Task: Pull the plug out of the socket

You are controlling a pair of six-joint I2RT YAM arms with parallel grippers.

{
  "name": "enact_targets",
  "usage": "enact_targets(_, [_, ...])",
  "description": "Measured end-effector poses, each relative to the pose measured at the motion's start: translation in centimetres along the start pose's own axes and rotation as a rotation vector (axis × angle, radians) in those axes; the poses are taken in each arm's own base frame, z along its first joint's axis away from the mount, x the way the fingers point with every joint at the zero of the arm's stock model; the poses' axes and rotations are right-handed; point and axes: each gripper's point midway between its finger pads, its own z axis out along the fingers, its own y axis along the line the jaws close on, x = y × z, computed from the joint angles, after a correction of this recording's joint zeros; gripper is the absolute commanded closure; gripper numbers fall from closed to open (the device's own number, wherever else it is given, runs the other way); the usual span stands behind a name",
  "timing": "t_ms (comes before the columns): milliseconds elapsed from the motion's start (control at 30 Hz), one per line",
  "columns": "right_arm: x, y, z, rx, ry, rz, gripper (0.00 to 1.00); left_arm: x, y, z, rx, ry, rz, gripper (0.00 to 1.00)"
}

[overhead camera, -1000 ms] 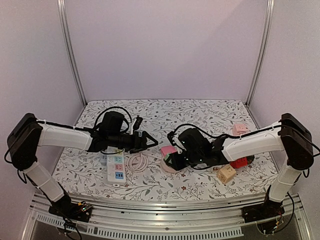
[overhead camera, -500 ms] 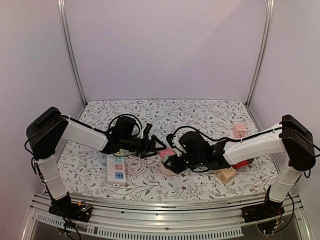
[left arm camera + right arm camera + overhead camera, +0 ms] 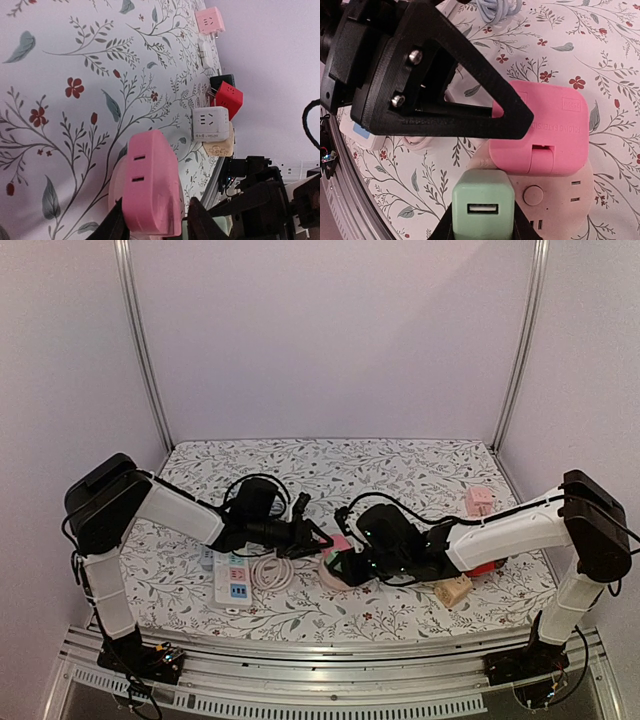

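A pink plug point(image 3: 150, 185) sits in a pale pink round socket base point(image 3: 560, 200) near the table's middle point(image 3: 337, 540). My left gripper point(image 3: 155, 212) is open with its jaws either side of the pink plug; a thin gap shows on the right side. In the top view it point(image 3: 318, 537) reaches the plug from the left. My right gripper point(image 3: 482, 227) is shut on a mint green USB plug point(image 3: 482, 210) that stands in the same base, just in front of the pink plug point(image 3: 540, 130). In the top view it point(image 3: 345, 565) comes in from the right.
A white power strip point(image 3: 232, 580) and a coiled white cable point(image 3: 272, 568) lie left of the base. Cube adapters lie to the right: pink point(image 3: 481, 499), red point(image 3: 478, 565) and beige point(image 3: 453, 588). A black cable loops behind the left arm.
My left arm has reached right until its jaws straddle the pink plug. My right gripper has edged slightly left, still on the green plug.
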Motion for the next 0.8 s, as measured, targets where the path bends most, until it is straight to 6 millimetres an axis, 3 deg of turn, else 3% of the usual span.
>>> enact_targets(267, [-0.15,-0.08,0.21,-0.004,-0.007,0.113,0.94,0.25,0.11,-0.13,0.004,-0.001,0.019,0.84])
enact_targets(500, [-0.13,-0.11,0.4,-0.036,-0.002,0.198,0.94,0.34,0.02,-0.26,0.016,-0.009,0.06,0.91])
enact_targets(800, [0.22,0.25,0.39,-0.021,0.0,0.171,0.94,0.55,0.14,-0.34,0.017,-0.009,0.076,0.95])
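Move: The pink plug stands about 2 cm right of my left hand point, its near edge already between the half-open fingers. The round pink socket's middle is some 4 cm right, 3 cm back and 3 cm below that hand. The green plug, held in my right fingers, is about 3 cm right and 5 cm back of my left hand; the pale cable coil is roughly 9 cm left and 5 cm back. From my right hand the pink plug is about 5 cm ahead. I shut my left fingers on the pink plug until they pinch it across its thin sides, the hand otherwise nearly in place, easing back barely half a centimetre. My right hand keeps its hold on the green plug and stays put while its wrist twists some 10 degrees, tipping down and turning slightly clockwise. ##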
